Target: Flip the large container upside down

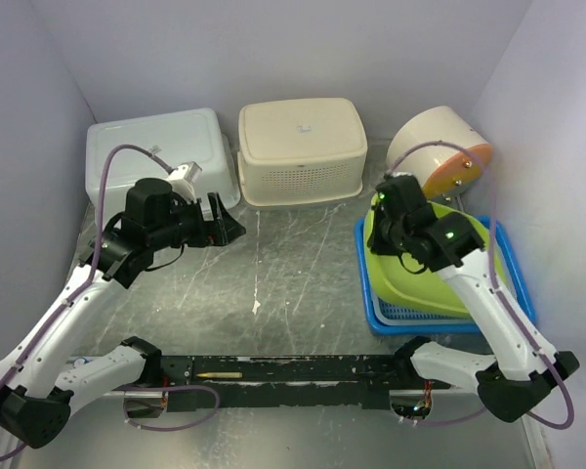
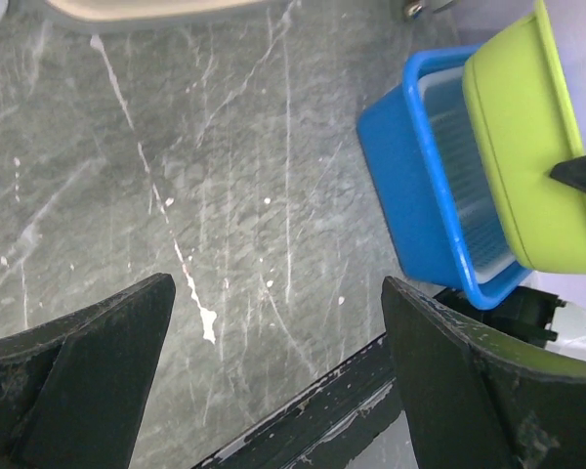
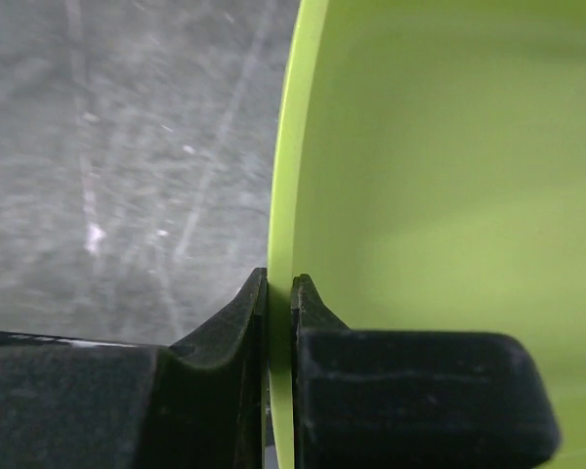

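A lime green container [image 1: 425, 278] lies tilted in a blue basket [image 1: 363, 283] at the right. My right gripper [image 1: 385, 223] is shut on the green container's left rim. In the right wrist view the rim [image 3: 285, 147] stands pinched between the two fingers of the gripper [image 3: 279, 293], and the green inside fills the right half. My left gripper [image 1: 230, 227] is open and empty, hovering over the table's left middle. The left wrist view shows the gripper [image 2: 278, 332] with its jaws wide apart above bare table, and the green container [image 2: 537, 166] and the blue basket [image 2: 410, 186] at the right.
A white tub [image 1: 161, 147] and a cream slotted basket [image 1: 301, 147] stand upside down at the back. A round white and orange container [image 1: 439, 147] lies on its side at the back right. A black rail [image 1: 293, 371] runs along the near edge. Walls close in on both sides.
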You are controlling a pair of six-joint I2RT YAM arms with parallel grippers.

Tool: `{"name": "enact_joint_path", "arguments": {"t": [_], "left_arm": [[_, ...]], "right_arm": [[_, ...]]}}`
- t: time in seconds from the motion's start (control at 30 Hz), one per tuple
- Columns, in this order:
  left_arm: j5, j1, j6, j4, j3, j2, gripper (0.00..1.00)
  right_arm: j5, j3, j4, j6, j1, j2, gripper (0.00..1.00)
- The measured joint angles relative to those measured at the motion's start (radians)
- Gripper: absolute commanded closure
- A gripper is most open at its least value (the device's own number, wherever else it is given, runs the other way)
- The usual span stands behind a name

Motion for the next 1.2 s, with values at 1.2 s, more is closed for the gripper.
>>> {"name": "enact_joint_path", "arguments": {"t": [1.2], "left_arm": [[-0.297,0.0,-0.091,-0.088,0.591,-0.176,0.06]], "right_arm": [[-0.734,-0.062,1.382,0.732,0.21,0.206,1.0]]}}
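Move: The right hand already pinches the green container's left rim; the container's middle lies level fore and aft, about 15 cm right and 6 below. Open tabletop is some 27 cm to its left, 22 below. From that hand the beige basket is about 22 cm ahead and 18 left, the blue basket 15 right, 2 back. From the left hand, the green container is roughly 47 cm right, 3 back; the beige basket 17 right, 20 ahead. Right hand lifts, then swings the still-pinched green container about 25 cm left, rolling 80 degrees; left hand rises. ##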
